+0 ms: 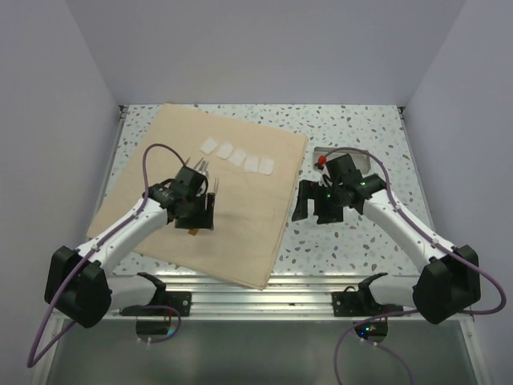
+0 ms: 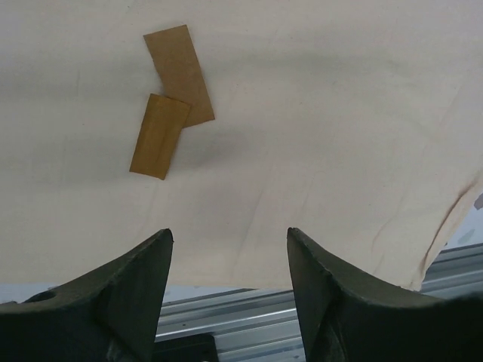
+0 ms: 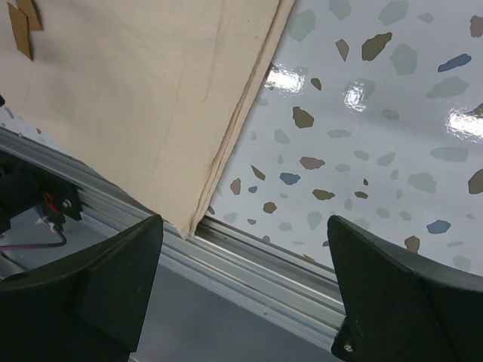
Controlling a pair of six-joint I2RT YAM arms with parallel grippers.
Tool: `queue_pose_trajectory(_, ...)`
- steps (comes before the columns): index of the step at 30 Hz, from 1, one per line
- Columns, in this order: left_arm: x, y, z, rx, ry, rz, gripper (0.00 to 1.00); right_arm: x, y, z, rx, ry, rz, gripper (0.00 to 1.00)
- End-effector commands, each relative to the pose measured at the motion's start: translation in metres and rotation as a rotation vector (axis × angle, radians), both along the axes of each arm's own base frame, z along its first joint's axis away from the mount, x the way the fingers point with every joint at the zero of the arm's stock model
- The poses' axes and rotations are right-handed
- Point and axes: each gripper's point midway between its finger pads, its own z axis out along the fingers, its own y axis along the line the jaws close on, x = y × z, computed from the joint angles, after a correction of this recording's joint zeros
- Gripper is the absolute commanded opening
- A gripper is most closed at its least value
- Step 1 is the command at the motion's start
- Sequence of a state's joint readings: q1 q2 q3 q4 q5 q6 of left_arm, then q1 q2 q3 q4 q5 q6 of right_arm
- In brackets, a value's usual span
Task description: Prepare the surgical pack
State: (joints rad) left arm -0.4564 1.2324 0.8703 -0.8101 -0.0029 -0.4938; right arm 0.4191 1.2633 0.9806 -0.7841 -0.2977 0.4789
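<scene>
The tan fabric sheet [image 1: 216, 200] lies spread on the left half of the table. A row of white gauze squares [image 1: 236, 155] sits near its far edge. Thin steel instruments [image 1: 205, 168] stick out behind my left wrist, mostly hidden by it. My left gripper [image 1: 196, 216] hovers over the sheet's middle, open and empty; in the left wrist view [image 2: 229, 234] its jaws stand apart above bare fabric [image 2: 317, 113]. My right gripper [image 1: 314, 207] is open and empty just right of the sheet's edge; in the right wrist view [image 3: 245, 219] it sits above the sheet's near corner [image 3: 185, 219].
Two brown tape strips [image 2: 170, 98] lie on the fabric ahead of the left gripper. A grey tray [image 1: 370, 160] is partly hidden behind the right arm. An aluminium rail [image 1: 264, 293] runs along the near table edge.
</scene>
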Motion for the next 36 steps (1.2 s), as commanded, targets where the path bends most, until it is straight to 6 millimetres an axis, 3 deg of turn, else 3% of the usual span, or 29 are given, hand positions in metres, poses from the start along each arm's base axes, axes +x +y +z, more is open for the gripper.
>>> queue_pose_trajectory(1, 0.018, 0.006, 0.019, 0.080, -0.089, -0.022, 0.66, 0.006, 0.013, 0.006, 0.057, -0.010, 0.025, 0.93)
queue_pose_trajectory(12, 0.061, -0.011, 0.014, 0.101, -0.117, -0.061, 0.55, 0.007, 0.010, -0.003, 0.010, 0.026, 0.072, 0.95)
queue_pose_trajectory(19, 0.072, -0.013, -0.001, 0.107, -0.087, -0.051, 0.51, 0.006, 0.008, -0.011, -0.014, 0.045, 0.096, 0.95)
queue_pose_trajectory(29, 0.140, -0.031, -0.003, 0.058, -0.127, -0.055, 0.45, 0.000, 0.005, -0.019, -0.030, 0.071, 0.119, 0.96)
queue_pose_trajectory(30, 0.145, -0.034, -0.013, 0.049, -0.102, -0.059, 0.44, 0.000, 0.004, -0.019, -0.034, 0.071, 0.124, 0.96)
queue_pose_trajectory(32, 0.161, -0.037, -0.014, 0.030, -0.109, -0.056, 0.42, 0.000, 0.003, -0.018, -0.042, 0.070, 0.123, 0.96)
queue_pose_trajectory(36, 0.181, -0.034, -0.034, 0.038, -0.077, -0.038, 0.34, 0.001, 0.002, -0.017, -0.048, 0.072, 0.123, 0.96)
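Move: The slim tweezers lying alone on the beige cloth are about 16 cm ahead of the left hand, 2 cm to its right and some 8 cm below. The ring-handled clamp lies about 19 cm ahead and 4 cm left; the two brown pieces, 5 cm ahead and 2 cm left; the nearest white square, roughly 26 cm ahead and 15 cm right. From the right hand, the tweezers are about 15 cm ahead, 30 cm left and 12 cm down. The tweezers are approached by the empty left hand, which leaves the brown pieces and reaches forward about 15 cm, slowly at first and then fast, drifting some 3 cm right and ending 4 cm lower, above their near end. Its fingers narrow from two-thirds to about one-third open, still pointing mostly down. Empty and wide open, the right hand just sinks 3 cm. ##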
